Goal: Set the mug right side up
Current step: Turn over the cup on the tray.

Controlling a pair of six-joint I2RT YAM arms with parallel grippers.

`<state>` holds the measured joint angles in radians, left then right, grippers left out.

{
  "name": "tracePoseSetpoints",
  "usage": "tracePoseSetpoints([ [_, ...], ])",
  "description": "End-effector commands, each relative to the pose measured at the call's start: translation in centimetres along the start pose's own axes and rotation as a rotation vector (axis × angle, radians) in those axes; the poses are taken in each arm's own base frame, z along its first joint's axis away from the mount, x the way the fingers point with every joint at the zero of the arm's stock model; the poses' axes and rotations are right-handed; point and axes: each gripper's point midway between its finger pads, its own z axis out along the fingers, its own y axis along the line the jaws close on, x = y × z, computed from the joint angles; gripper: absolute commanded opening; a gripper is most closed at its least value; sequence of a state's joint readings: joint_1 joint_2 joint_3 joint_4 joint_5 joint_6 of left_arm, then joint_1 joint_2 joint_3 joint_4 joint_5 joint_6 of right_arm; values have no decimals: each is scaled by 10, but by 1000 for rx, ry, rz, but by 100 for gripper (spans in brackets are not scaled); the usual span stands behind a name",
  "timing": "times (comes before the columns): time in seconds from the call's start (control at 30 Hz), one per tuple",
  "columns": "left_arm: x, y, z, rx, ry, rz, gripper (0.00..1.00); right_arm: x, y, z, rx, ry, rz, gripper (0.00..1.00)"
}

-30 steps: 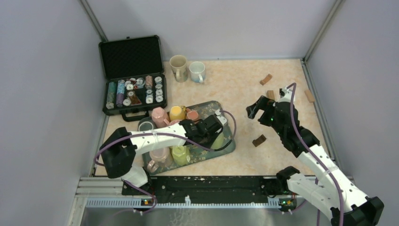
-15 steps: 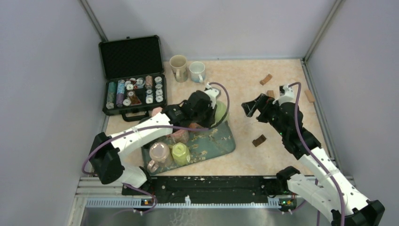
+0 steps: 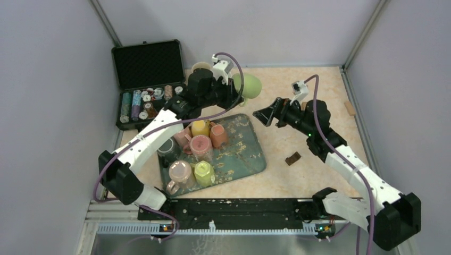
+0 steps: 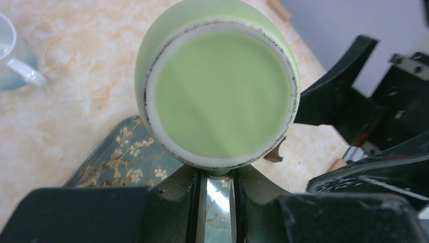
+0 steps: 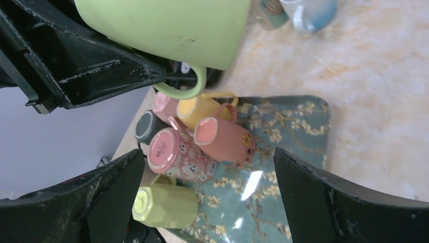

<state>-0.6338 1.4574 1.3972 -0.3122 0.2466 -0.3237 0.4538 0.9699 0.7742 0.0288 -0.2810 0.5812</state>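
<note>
The light green mug (image 3: 248, 85) hangs in the air over the back of the table, tipped on its side. My left gripper (image 3: 234, 95) is shut on its handle. In the left wrist view the mug's base (image 4: 218, 96) faces the camera, and my left gripper (image 4: 217, 176) pinches the handle just below it. In the right wrist view the mug (image 5: 167, 25) fills the top, its handle (image 5: 188, 90) pointing down. My right gripper (image 3: 264, 115) stands open just right of the mug, not touching it; nothing lies between its fingers (image 5: 324, 202).
A floral teal tray (image 3: 249, 155) holds several upside-down or tipped mugs, among them a pink one (image 3: 201, 144) and a yellow one (image 3: 200, 127). An open chip case (image 3: 149, 79) sits at the back left. A pale blue mug (image 4: 12, 71) stands behind. A wooden block (image 3: 293, 158) lies right.
My left arm has lifted the green mug off the tray and carried it up and toward the back. My right gripper has swung left toward the mug, staying open.
</note>
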Motion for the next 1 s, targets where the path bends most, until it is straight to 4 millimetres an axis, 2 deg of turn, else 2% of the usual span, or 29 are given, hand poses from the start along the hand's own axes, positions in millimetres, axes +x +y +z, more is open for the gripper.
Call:
tracePoseSetpoints([
  [0.0, -79, -47, -16, 219, -231, 39, 0, -48, 49, 10, -260, -91, -38, 98],
  [0.2, -101, -63, -25, 347, -299, 17, 0, -71, 65, 14, -448, -115, 37, 94],
  [0.43, -117, -78, -39, 480, -352, -11, 0, -85, 90, 12, -613, -113, 87, 79],
  [0.67, -113, -87, -43, 561, -343, -38, 0, -98, 106, 4, -702, -141, 123, 65],
  [0.97, -107, -92, -43, 624, -334, -55, 0, -101, 109, 2, -745, -143, 179, 49],
])
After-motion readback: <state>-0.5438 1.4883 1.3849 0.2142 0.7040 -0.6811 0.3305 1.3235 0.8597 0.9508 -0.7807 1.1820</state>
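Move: The green mug is already in the left gripper, pinched by its handle, its body a little ahead and right and about 5 cm above the pads. The open right gripper it is taken to lies some 10 cm right, 3 cm back and 2 cm lower. From the right gripper, the mug is about 5 cm ahead, 8 cm left and 7 cm up. From the left hand, the light-blue mug stands 16 cm ahead, 7 cm left; the orange mug 6 cm back, 8 cm left; both some 22 cm below. Raise the left gripper about 10 cm, easing right and slightly back towards the right gripper, keeping the pinch on the handle while rolling and swinging the fingers level. Lift the right gripper about 11 cm and leftward to meet the handle from the mouth side, turning it some 40 degrees, tipping up and counter-clockwise, and close its fingers to half open around the handle. ##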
